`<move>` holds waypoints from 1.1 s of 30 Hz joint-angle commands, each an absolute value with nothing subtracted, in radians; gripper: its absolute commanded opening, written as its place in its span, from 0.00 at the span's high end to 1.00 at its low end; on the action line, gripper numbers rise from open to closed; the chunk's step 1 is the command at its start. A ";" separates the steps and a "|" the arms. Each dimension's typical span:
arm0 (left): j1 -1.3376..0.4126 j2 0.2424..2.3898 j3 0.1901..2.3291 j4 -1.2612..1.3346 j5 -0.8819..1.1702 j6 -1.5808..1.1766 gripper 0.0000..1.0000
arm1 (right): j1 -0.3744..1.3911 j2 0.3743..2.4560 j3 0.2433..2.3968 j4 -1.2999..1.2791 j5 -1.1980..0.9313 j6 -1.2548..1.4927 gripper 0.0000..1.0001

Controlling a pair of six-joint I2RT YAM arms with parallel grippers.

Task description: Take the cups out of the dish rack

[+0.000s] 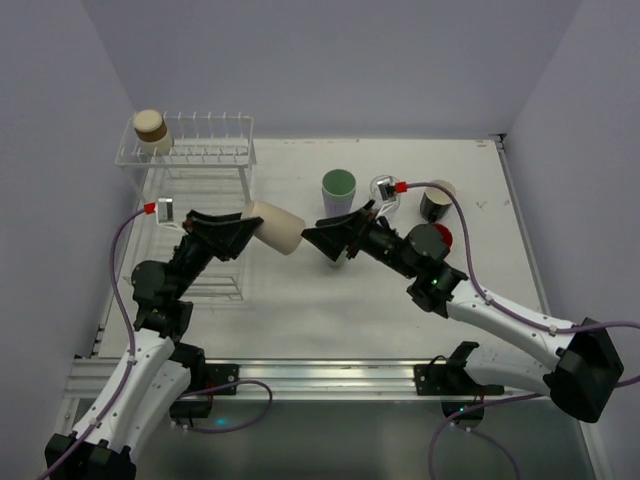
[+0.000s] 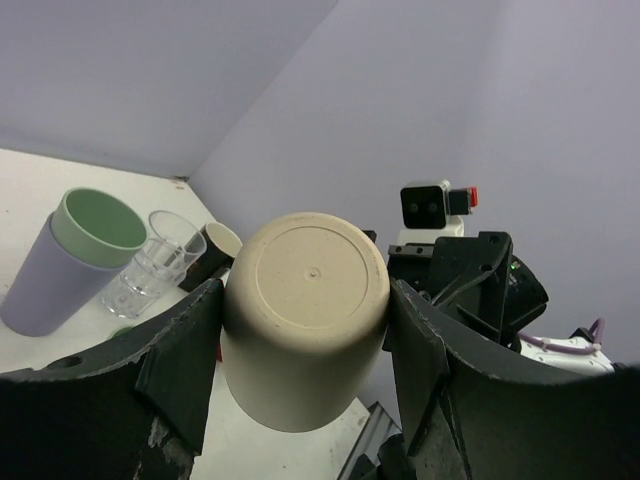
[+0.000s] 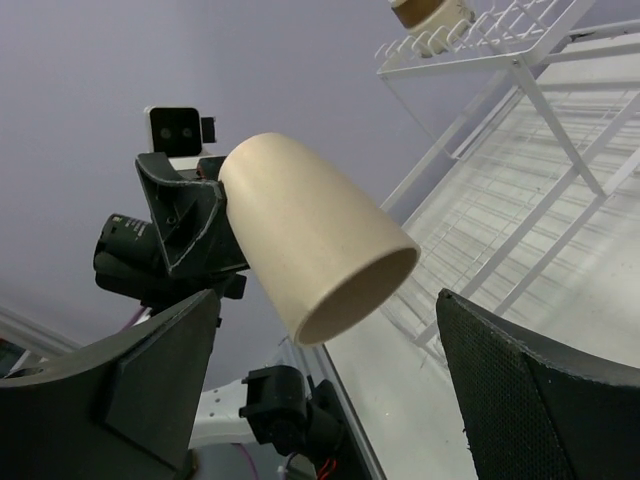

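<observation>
My left gripper (image 1: 255, 226) is shut on a beige cup (image 1: 277, 228), held on its side above the table with its open mouth toward the right arm. The left wrist view shows the cup's base (image 2: 305, 305) clamped between both fingers. My right gripper (image 1: 320, 238) faces it, open, its fingers (image 3: 130, 390) apart from the cup (image 3: 310, 240), whose rim lies between them. The white dish rack (image 1: 215, 150) stands at the back left. A tan-brown cup (image 1: 150, 125) sits on its raised shelf.
Behind the right arm, several cups stand on the table: a purple one with a green inside (image 1: 338, 190), a clear glass (image 1: 385, 190), a black one (image 1: 437, 203) and a red one (image 1: 441, 238). The rack's flat grid (image 1: 205, 230) lies under the left arm.
</observation>
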State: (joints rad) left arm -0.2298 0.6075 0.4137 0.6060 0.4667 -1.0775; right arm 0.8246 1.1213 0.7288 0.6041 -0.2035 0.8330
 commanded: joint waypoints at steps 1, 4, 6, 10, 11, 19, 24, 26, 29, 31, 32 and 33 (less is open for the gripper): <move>-0.236 0.588 0.451 0.617 0.408 -1.045 1.00 | 0.831 1.057 0.675 0.678 -0.133 0.839 0.08; -0.241 0.606 0.439 0.662 0.423 -1.075 1.00 | 0.856 1.083 0.672 0.709 -0.215 0.871 0.11; -0.255 0.624 0.428 0.687 0.434 -1.092 1.00 | 0.873 1.106 0.689 0.738 -0.264 0.885 0.14; -0.291 0.649 0.426 0.713 0.440 -1.106 1.00 | 0.882 1.176 0.739 0.802 -0.343 0.916 0.20; -0.299 0.650 0.422 0.713 0.436 -1.103 1.00 | 0.884 1.186 0.762 0.820 -0.357 0.919 0.21; -0.345 0.649 0.371 0.693 0.431 -1.069 0.68 | 0.888 1.210 0.860 0.772 -0.263 0.867 0.37; -0.347 0.568 0.432 0.442 0.397 -0.919 0.06 | 0.887 1.152 0.891 0.521 -0.135 0.741 0.83; -0.345 0.523 0.488 0.240 0.346 -0.775 0.00 | 0.882 1.134 0.928 0.342 -0.100 0.671 0.90; -0.345 0.483 0.630 -0.070 0.231 -0.570 0.00 | 0.877 1.127 1.049 0.009 -0.048 0.508 0.94; -0.345 0.468 0.698 -0.234 0.174 -0.456 0.00 | 0.871 1.160 1.171 -0.183 0.007 0.392 0.95; -0.345 0.451 0.703 -0.268 0.131 -0.431 0.00 | 0.867 1.172 1.198 -0.306 0.041 0.365 0.96; -0.345 0.440 0.696 -0.293 0.112 -0.401 0.00 | 0.862 1.178 1.216 -0.342 0.072 0.332 0.98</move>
State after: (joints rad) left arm -0.3420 0.4816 0.6472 -0.0200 0.2455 -0.6300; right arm 0.8753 1.1744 1.1027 -0.0017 -0.0624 0.5274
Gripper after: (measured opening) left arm 0.997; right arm 0.109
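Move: The beige cup is in the left hand's fingers, base towards them, its middle about 4 cm to their right; the open right fingers wait some 12 cm right and 1 cm back of the left ones, roughly level. From the right hand the cup's middle is about 8 cm left, 2 cm ahead and 3 cm higher. Standing 4 to 5 cm to its right are the green cup, 17 cm ahead, and the stacked cups, 30 cm ahead, both over 20 cm lower. The beige cup's rim is met by the right hand, which goes back and left about 5 cm, rises slightly and pinches the wall, one finger inside the mouth. The left hand eases the cup 2 cm rightward and a little back, then opens fully and retreats left, fingertips dipping; the right carries the cup forward and right, its fingertips tipping down some 20 degrees. ##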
